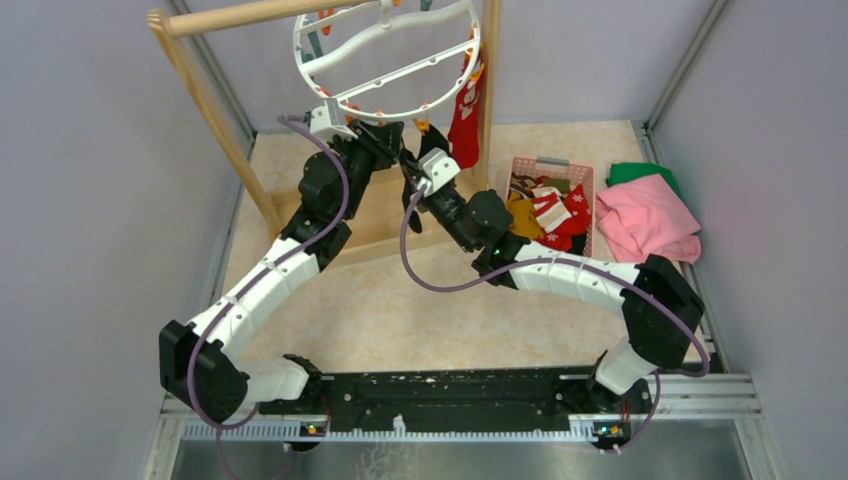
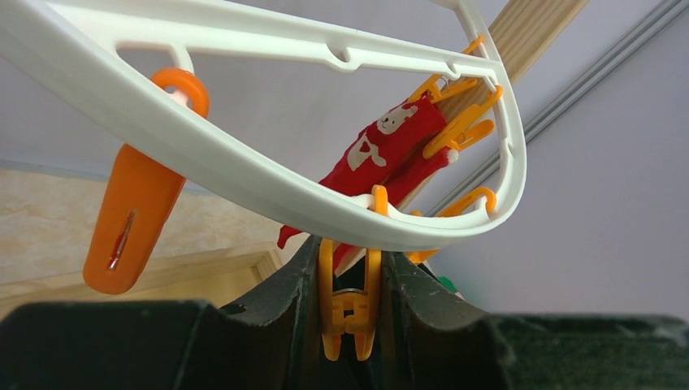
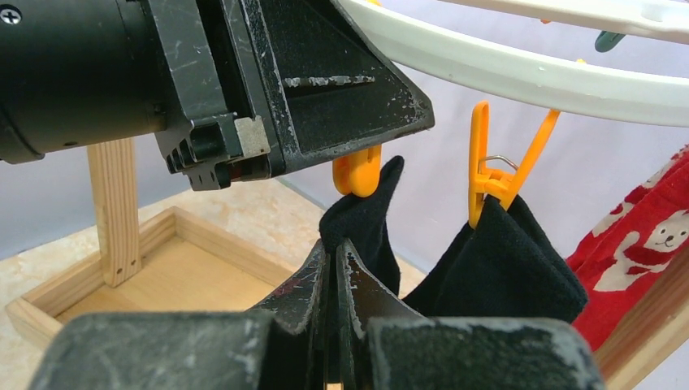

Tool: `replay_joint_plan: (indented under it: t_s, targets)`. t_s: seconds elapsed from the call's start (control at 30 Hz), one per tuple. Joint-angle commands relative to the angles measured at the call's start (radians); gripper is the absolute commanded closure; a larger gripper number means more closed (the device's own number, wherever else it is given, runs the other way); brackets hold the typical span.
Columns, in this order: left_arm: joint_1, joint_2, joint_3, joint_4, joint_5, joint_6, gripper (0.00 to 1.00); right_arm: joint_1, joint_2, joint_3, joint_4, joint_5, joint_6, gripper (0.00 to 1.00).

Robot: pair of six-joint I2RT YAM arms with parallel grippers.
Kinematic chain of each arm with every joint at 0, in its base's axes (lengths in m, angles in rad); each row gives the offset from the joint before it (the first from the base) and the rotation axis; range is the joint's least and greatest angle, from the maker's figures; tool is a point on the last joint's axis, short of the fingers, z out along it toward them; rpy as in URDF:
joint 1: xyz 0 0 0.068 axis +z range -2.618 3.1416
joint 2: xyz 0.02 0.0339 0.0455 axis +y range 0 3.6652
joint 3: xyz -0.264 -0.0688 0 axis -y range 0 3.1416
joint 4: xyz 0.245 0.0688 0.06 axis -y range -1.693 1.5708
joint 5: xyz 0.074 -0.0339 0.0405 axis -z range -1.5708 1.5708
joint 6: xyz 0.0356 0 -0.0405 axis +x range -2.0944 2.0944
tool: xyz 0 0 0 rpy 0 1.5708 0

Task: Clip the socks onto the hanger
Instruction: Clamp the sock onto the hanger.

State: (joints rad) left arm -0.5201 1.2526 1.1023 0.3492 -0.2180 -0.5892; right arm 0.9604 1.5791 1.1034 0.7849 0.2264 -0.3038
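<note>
The white hanger ring [image 1: 385, 60] hangs from the wooden rack. My left gripper [image 1: 385, 128] [image 2: 349, 252] is shut on an orange clip [image 2: 349, 301] under the ring [image 2: 244, 171], pinching its two arms. My right gripper [image 3: 335, 248] [image 1: 418, 158] is shut on a black sock [image 3: 366, 215]. It holds the sock's top edge up beside the lower end of that clip [image 3: 356, 172], under the left finger [image 3: 341, 89]. More black sock fabric [image 3: 504, 268] hangs from a neighbouring clip [image 3: 496, 166]. A red sock with white patterns [image 2: 390, 146] [image 1: 465, 125] is clipped further along.
A pink basket [image 1: 552, 162] at the right holds several more socks. Folded pink [image 1: 648, 215] and green [image 1: 640, 172] cloths lie beyond it. The rack's wooden post [image 3: 114, 207] and base frame [image 3: 203, 240] stand under the ring. A free orange clip [image 2: 134, 219] dangles at the left.
</note>
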Motion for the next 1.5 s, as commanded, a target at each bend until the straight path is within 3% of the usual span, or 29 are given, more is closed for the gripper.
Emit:
replay_joint_plan:
  t_s: [0.0,0.87,1.37,1.47]
  targets:
    - [-0.004,-0.005,0.044,0.017,-0.034,-0.023,0.96,0.013,-0.01,0.034,0.083,0.013,-0.012,1.0]
    - [-0.004,0.004,0.047,0.02,-0.029,-0.035,0.94,0.017,-0.02,0.023,0.179,-0.018,0.058,1.0]
    - [-0.004,-0.029,0.02,0.045,-0.012,-0.03,0.35,0.016,-0.021,0.006,0.186,0.02,0.054,1.0]
    - [-0.004,-0.041,0.011,0.048,-0.008,-0.028,0.28,0.017,-0.023,0.0,0.193,0.028,0.054,1.0]
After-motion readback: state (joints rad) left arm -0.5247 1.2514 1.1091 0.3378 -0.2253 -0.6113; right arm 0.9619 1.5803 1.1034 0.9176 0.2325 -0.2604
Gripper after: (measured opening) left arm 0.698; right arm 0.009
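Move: From the right hand, holding a black sock, the orange clip's jaws are about 5 cm up, 2 cm forward and 2 cm left. The neighbouring clip with its black sock is about 6 cm forward, 3 cm right and 3 cm up; the red socks are roughly 10 cm forward, 10 cm right and level. The left hand has the clip's handles at its fingers, its jaws 2 cm below; another orange clip hangs some 7 cm left and 2 cm forward at its height. Lifting the pinched black sock about 3 cm towards the orange clip's jaws, the right hand goes up in two short rises, rolling a little under 10 degrees so its left side comes up, and keeps its fingers shut. The left hand stays in place, squeezing the clip's handles until the sock is up, then spreads its fingers wide and lets the handles go. ##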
